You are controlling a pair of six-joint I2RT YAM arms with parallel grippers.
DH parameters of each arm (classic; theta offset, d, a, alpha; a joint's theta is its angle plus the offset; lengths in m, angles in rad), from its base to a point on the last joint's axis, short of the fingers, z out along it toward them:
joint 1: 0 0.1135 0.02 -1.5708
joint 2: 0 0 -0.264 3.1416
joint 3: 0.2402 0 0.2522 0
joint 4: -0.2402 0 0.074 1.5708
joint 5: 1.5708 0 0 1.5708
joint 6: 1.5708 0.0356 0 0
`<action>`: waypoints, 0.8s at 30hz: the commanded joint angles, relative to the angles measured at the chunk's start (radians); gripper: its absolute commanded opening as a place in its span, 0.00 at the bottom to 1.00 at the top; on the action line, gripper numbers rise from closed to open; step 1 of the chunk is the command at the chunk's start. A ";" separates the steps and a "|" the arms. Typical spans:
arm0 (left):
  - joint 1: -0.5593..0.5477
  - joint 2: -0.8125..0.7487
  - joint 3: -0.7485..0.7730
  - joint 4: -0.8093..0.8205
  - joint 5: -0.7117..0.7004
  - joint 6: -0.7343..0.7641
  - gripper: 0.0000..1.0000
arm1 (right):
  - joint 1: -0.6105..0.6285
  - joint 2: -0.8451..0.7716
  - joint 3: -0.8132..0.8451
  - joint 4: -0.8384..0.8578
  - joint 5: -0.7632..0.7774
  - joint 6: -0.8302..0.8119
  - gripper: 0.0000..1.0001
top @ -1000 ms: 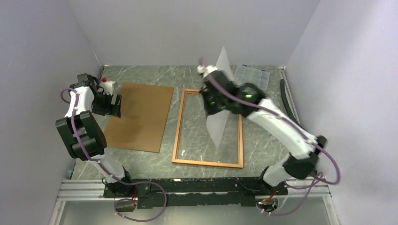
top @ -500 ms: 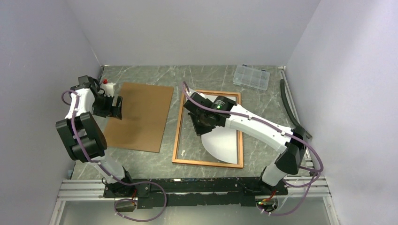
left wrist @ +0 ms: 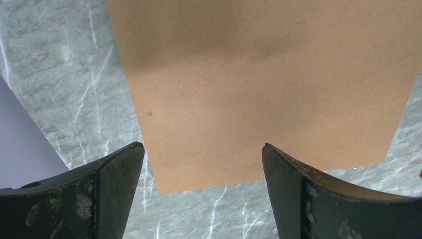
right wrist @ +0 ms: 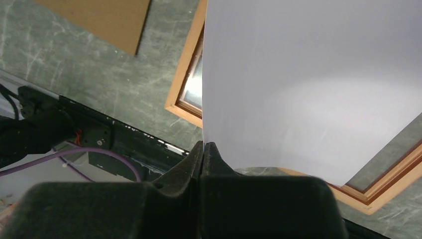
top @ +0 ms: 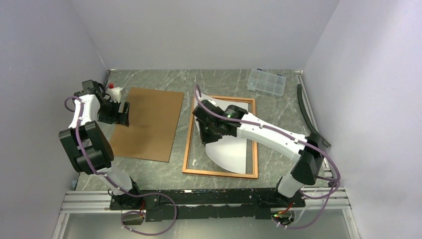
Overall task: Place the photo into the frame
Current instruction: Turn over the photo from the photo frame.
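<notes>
The photo shows only its plain white back. It hangs tilted over most of the frame, a thin reddish-orange rectangle lying flat on the marble table. My right gripper is shut on the photo's edge above the frame's left side. In the right wrist view the pinched jaws hold the white sheet edge-on over the frame's rail. My left gripper is open at the left edge of the brown backing board, holding nothing.
The backing board lies flat left of the frame. A clear compartment box sits at the back right. The black base rail runs along the near edge.
My right arm swung the photo down from upright above the frame's far end to low over the frame, moving left and nearer. The left arm has not moved.
</notes>
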 commanded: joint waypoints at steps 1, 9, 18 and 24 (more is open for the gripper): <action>-0.002 -0.034 -0.006 0.008 0.028 0.012 0.94 | 0.000 0.020 -0.032 0.011 0.028 -0.018 0.00; -0.003 -0.029 0.004 0.002 0.032 0.009 0.94 | 0.000 0.017 -0.096 0.026 0.054 -0.031 0.00; -0.006 -0.029 0.008 -0.003 0.029 0.010 0.94 | 0.001 0.029 -0.133 0.071 0.075 -0.018 0.00; -0.008 -0.032 0.010 -0.013 0.027 0.016 0.94 | -0.001 0.041 -0.140 0.095 0.094 -0.016 0.00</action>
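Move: The right hand already pinches the left edge of the photo, white back upward. The frame's middle lies about 10 cm ahead, 8 cm to its right and 17 cm below; the frame's near bar is roughly 10 cm back and 6 cm right. The brown board lies some 13 cm ahead and 25 cm left. From the left hand, the frame's middle is about 4 cm back, 43 cm right and 10 cm lower. Downward, with a slight drift to its right, the right hand sinks about 5 cm over the frame, quickly at first and then easing nearly to a stop. Its left side dips by some 10 degrees while the shut fingers keep their pinch on the photo's left edge, lowering the white-backed sheet towards the frame opening. ##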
